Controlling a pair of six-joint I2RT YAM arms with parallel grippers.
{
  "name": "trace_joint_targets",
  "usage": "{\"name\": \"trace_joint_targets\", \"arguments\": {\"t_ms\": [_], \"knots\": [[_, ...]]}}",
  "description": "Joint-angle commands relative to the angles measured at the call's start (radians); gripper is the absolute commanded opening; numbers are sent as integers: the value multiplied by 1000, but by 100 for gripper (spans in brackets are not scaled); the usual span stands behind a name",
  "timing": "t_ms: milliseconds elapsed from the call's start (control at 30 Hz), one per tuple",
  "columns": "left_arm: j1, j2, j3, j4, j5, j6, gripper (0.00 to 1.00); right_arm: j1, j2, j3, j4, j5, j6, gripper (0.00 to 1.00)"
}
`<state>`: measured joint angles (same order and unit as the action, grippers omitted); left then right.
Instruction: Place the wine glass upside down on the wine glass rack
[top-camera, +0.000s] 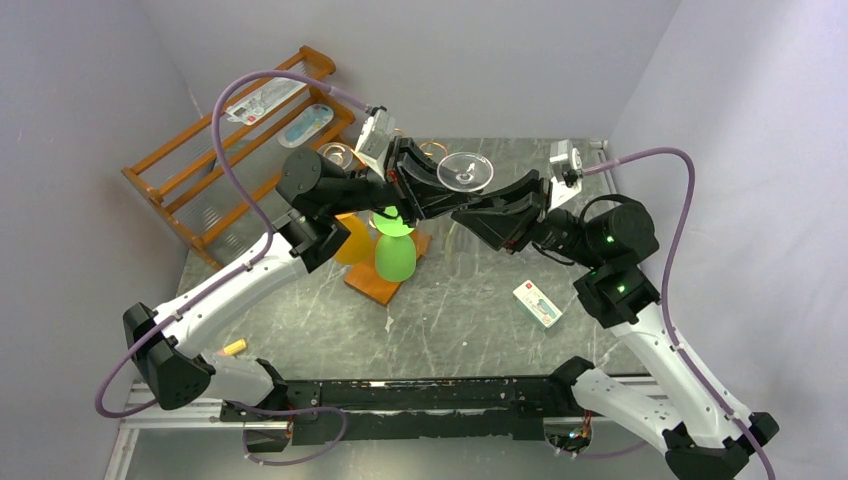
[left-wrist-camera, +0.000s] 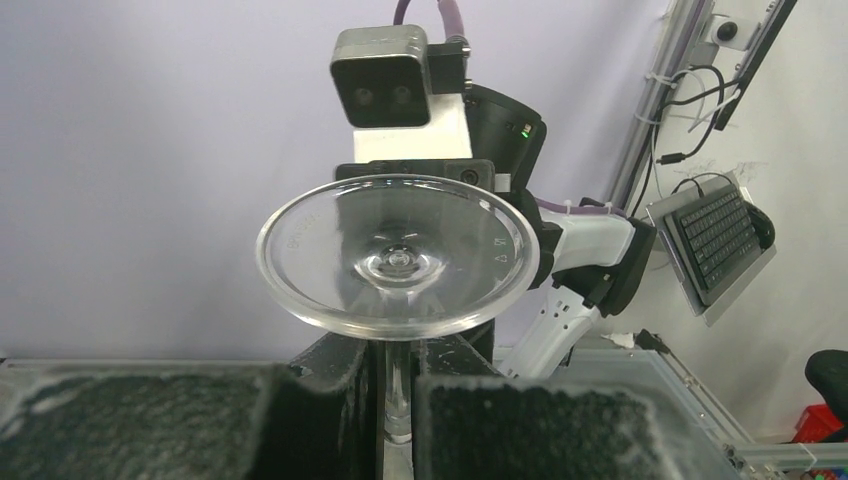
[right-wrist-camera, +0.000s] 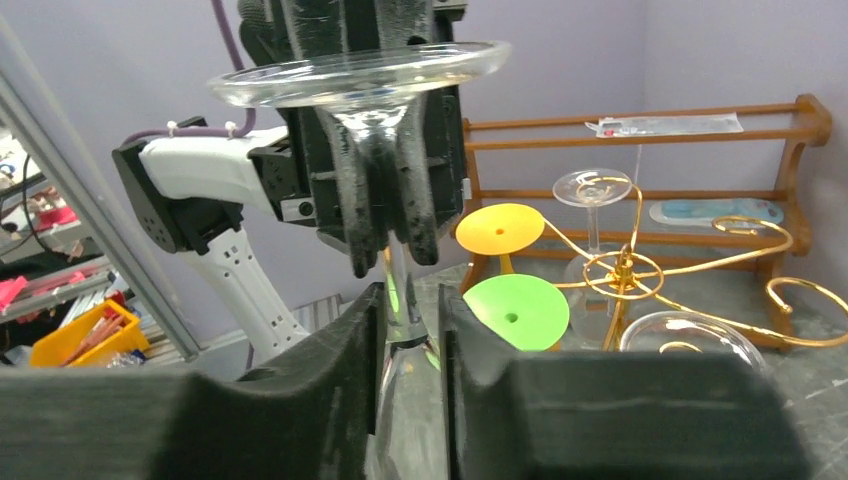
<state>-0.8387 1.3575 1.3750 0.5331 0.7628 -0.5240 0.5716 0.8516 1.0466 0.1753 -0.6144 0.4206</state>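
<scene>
A clear wine glass (top-camera: 465, 170) hangs upside down in mid-air, its round foot (left-wrist-camera: 395, 255) on top. My left gripper (left-wrist-camera: 398, 400) is shut on its stem. From the opposite side my right gripper (right-wrist-camera: 410, 320) has its jaws close on either side of the stem (right-wrist-camera: 398, 295) where it joins the bowl, with a thin gap showing. The left gripper's fingers (right-wrist-camera: 380, 200) grip just above. The gold wine glass rack (right-wrist-camera: 620, 270) stands behind on its wooden base (top-camera: 380, 285). It carries a green glass (top-camera: 395, 250), an orange glass (top-camera: 352, 238) and a clear glass (right-wrist-camera: 592, 187), all foot up.
A stepped wooden slatted shelf (top-camera: 240, 140) with packets on it stands at the back left. Another clear glass hangs foot up on the rack. A white card (top-camera: 537, 303) lies on the table beside the right arm. A small yellow object (top-camera: 232, 348) lies near the left base.
</scene>
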Motion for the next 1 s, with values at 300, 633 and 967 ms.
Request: {"name": "trace_joint_targets", "arguments": {"t_ms": [300,633,967], "knots": [[-6,-30,-42,183,19,-101,17,-1,-49,-52,15,30,-35,0],[-5,-97,-60,-15,-127,68,66,0,-129,-91,24,240,-61,0],[-5,-271,-40,-484,-498,403,94,0,-128,-7,-117,568,-153,0]]}}
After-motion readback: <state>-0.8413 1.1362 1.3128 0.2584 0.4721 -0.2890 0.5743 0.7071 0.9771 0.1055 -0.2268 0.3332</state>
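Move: The upside-down wine glass hangs by its stem in the left fingers, the stem right at that hand's pads and running some 2 cm below them. The same stem already stands between the right hand's parted fingers, its middle about 2 cm above them. From the right hand the rack's hub is roughly 14 cm ahead, 9 cm left and 9 cm lower; the green glass's foot is some 8 cm ahead, 8 cm left, and the hung clear glass's foot 13 cm ahead, 2 cm left, both about 9 cm below. The right fingers shut on the stem below the left ones and pinch it; only then do the left fingers spread wide, let go, and draw off about 5 cm to the left with a little forward, swinging some 20 degrees counter-clockwise. The right hand, after easing back a centimetre, carries the glass about 5 cm right and 4 cm forward, away from the left hand, turning clockwise about 20 degrees. ##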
